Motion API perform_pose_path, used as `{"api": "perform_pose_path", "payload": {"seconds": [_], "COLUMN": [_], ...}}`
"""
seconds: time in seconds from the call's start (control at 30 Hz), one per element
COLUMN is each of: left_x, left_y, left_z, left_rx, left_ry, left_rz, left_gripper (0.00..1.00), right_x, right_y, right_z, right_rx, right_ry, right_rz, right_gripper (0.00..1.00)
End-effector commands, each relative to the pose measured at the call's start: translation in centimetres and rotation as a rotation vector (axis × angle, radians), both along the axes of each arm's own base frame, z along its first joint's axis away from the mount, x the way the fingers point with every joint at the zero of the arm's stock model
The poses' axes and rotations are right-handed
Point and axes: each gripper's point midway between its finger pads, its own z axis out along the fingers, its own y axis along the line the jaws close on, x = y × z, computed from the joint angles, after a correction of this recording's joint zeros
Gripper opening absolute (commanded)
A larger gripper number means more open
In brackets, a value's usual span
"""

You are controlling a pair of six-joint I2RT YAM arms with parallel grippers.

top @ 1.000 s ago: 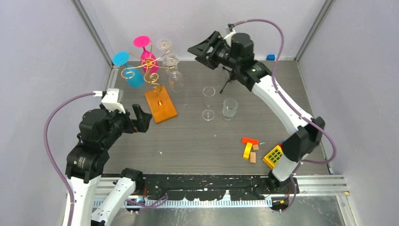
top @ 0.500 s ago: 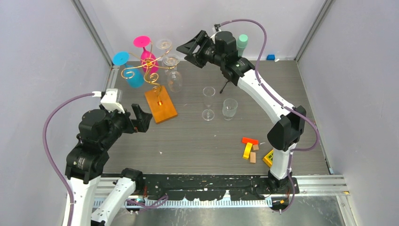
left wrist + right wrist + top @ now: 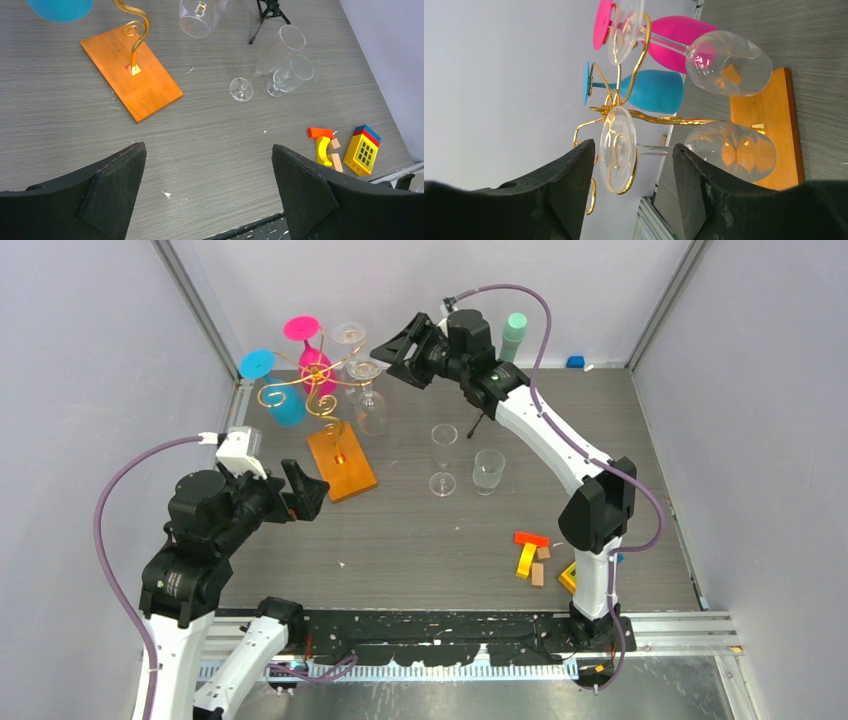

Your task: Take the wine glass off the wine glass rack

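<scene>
The wine glass rack (image 3: 320, 390) is gold wire on an orange base (image 3: 340, 462) at the back left. Pink (image 3: 315, 365), blue (image 3: 288, 408) and two clear glasses hang from it upside down. My right gripper (image 3: 388, 348) is open beside the nearer clear wine glass (image 3: 371, 412). In the right wrist view the right gripper (image 3: 633, 150) has a finger on either side of this glass's foot (image 3: 618, 149) and stem, with gaps showing; its bowl (image 3: 731, 150) hangs past the right finger. My left gripper (image 3: 305, 490) is open, high, near the base's front corner. Only bare table lies in the left gripper (image 3: 207, 150).
A clear wine glass (image 3: 442, 455) and a tumbler (image 3: 488, 470) stand mid-table. A black tripod with a mint-green cylinder (image 3: 515, 332) stands behind the right arm. Coloured blocks (image 3: 532, 555) and a yellow house block (image 3: 573, 578) lie front right. The back wall is close behind the rack.
The right arm has swung left toward the rack, bringing its open fingers around the clear glass's foot. The mint cylinder is now uncovered. The left arm has hardly moved.
</scene>
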Motion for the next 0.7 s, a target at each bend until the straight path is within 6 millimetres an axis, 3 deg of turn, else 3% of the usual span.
{"api": "perform_pose_path", "payload": {"seconds": [0.0, 0.4, 0.67], "left_x": [0.1, 0.0, 0.0], "left_y": [-0.8, -0.7, -0.7], "left_z": [1.6, 1.3, 1.3], "left_rx": [-0.033, -0.025, -0.023], "left_ry": [-0.053, -0.049, -0.049], "left_rz": [-0.034, -0.034, -0.034], "left_gripper": [1.00, 1.00, 1.00], "right_x": [-0.8, -1.5, -1.2], "right_y": [0.7, 1.9, 1.3], "right_z": [2.6, 2.6, 1.9], "right_rx": [0.027, 0.083, 0.002], "right_ry": [-0.062, -0.029, -0.042], "right_rz": [0.053, 0.120, 0.060], "right_gripper": [0.63, 0.40, 0.16]}}
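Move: The foot of the nearer clear wine glass on the rack is about 3 cm to the right hand's left and 1 cm back, roughly level with the open fingers; its bowl hangs below. The far clear glass's foot is some 5 cm ahead and 6 cm left, the pink glass's foot 5 cm ahead and 13 cm left, and the rack hub 2 cm back and 11 cm left. From the left hand, the nearer glass's foot is about 21 cm ahead, 8 cm right and a little higher. Close the right gripper on the wine glass's foot, one finger above the disc and one below, from about two-thirds open down to a fifth. As the fingers come together, ease the hand about 1 cm left onto the foot and about 1 cm down, with a slight draw back, and turn the wrist some 5 degrees counter-clockwise. ##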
